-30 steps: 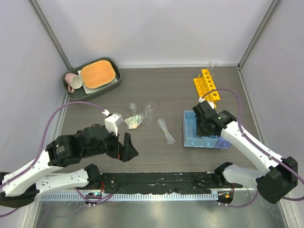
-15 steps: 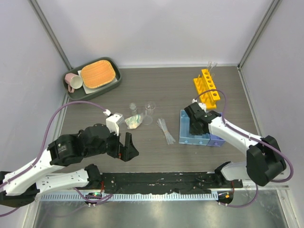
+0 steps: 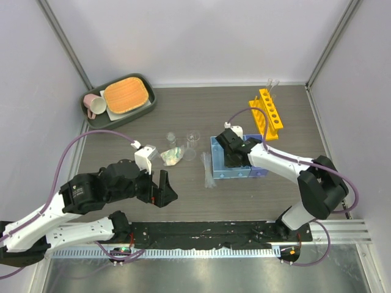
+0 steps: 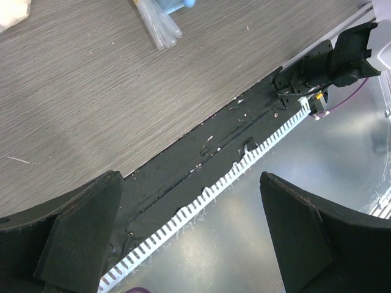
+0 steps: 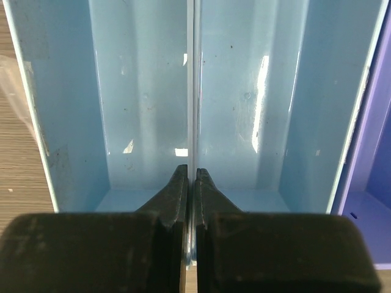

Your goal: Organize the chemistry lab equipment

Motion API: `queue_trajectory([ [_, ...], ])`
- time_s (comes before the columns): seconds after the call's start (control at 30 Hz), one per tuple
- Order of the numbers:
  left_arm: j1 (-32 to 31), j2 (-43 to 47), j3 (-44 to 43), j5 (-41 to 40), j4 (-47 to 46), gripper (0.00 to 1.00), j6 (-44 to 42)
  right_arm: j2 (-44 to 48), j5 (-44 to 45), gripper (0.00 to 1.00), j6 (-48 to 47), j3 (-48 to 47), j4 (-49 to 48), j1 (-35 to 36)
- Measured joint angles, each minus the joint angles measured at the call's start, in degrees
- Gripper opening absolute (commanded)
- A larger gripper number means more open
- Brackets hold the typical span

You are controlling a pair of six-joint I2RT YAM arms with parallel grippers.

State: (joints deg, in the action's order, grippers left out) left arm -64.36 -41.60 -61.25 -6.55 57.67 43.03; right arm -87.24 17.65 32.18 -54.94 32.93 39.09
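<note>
The blue two-compartment tray [image 3: 217, 166], with a purple bin beside it, lies at the table's centre-right. My right gripper [image 3: 233, 152] is shut on the thin wall [image 5: 191, 91] between two of its compartments; in the right wrist view the gripper [image 5: 191, 175] pinches that wall and both compartments [image 5: 140, 97] are bare. The clear pipette bundle [image 3: 207, 166] lies against the tray's left edge, seen also in the left wrist view as pipettes [image 4: 157, 25]. Behind the tray stands the yellow-orange test tube rack [image 3: 267, 113], with thin clear tubes [image 3: 270, 82] at its far end. Two small clear beakers [image 3: 193, 137] [image 3: 171, 138] stand mid-table. My left gripper [image 3: 160, 189] [image 4: 189, 226] hangs open near the front edge, holding nothing.
A grey tray [image 3: 146, 101] with an orange pad [image 3: 126, 93] and a pink mug [image 3: 93, 105] sits at the back left. A crumpled clear wrapper [image 3: 172, 155] lies beside the beakers. The black base rail [image 3: 201, 235] runs along the near edge.
My right gripper has dragged the blue tray to the left, away from the rack, until it reached the pipette bundle. The left arm has stayed still.
</note>
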Motion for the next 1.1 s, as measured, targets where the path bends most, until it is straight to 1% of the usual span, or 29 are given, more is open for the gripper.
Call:
queue_trajectory([
  [0.43, 0.00, 0.37, -0.04, -0.55, 0.79, 1.00, 0.02, -9.07, 0.52, 0.01, 1.18, -9.03, -1.88, 6.71],
  [0.47, 0.00, 0.46, -0.09, -0.55, 0.98, 1.00, 0.02, -9.29, 0.57, 0.03, 1.20, -9.31, -1.90, 7.04],
  [0.5, 0.00, 0.52, -0.11, -0.55, 1.09, 1.00, 0.02, -9.44, 0.68, 0.11, 1.25, -9.49, -1.90, 7.39],
  [0.57, 0.00, 0.55, -0.13, -0.59, 1.18, 1.00, 0.02, -9.51, 1.09, 0.20, 1.44, -9.55, -1.84, 7.69],
  [0.6, 0.00, 0.52, -0.13, -0.57, 1.20, 1.00, 0.02, -9.49, 1.09, 0.32, 1.57, -9.55, -1.84, 7.69],
  [0.7, 0.00, 0.42, -0.13, -0.57, 1.29, 1.00, 0.02, -9.60, 0.02, 0.47, 2.82, -9.22, -0.57, 7.78],
  [0.77, 0.00, 0.26, -0.13, -0.55, 1.31, 1.00, 0.00, -9.68, -0.04, 0.50, 3.13, -9.03, 1.53, 8.13],
  [0.9, 0.00, -0.31, -0.28, -0.52, 1.31, 1.00, -0.07, -9.14, 0.63, 0.50, 3.30, -9.44, 6.14, 9.07],
  [1.0, 0.00, -0.68, -0.31, -0.52, 1.27, 1.00, -0.13, -8.22, 1.73, 0.50, 3.17, -12.46, 10.58, 9.90],
  [1.1, 0.00, -0.92, -0.31, -0.52, 1.27, 1.00, -0.15, -7.87, 3.28, 0.50, 2.67, -18.53, 13.64, 11.06],
])
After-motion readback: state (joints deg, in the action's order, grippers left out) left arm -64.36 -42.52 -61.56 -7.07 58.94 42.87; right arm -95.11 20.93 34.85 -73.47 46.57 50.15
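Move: The right hand already has the blue tray's divider between its shut fingers near the tray's near end, so the tray's middle is about 4 cm ahead. The pipette bundle lies roughly 9 cm to the left, level with the hand, and the clear glass some 15 cm left and 8 cm ahead. The purple tray is about 11 cm to the right and 4 cm ahead. From the left hand the blue tray is roughly 20 cm ahead, 19 cm right and well below. Leftwards at a steady height, about 7 cm and very slightly forward, the right hand drags the blue tray by its divider towards the clear glass, pushing the tray's side against the pipettes and turning some 5 degrees counter-clockwise. It stops, opens its fingers about halfway to let go of the divider, eases back some 3 cm, then rises clear of the tray. ##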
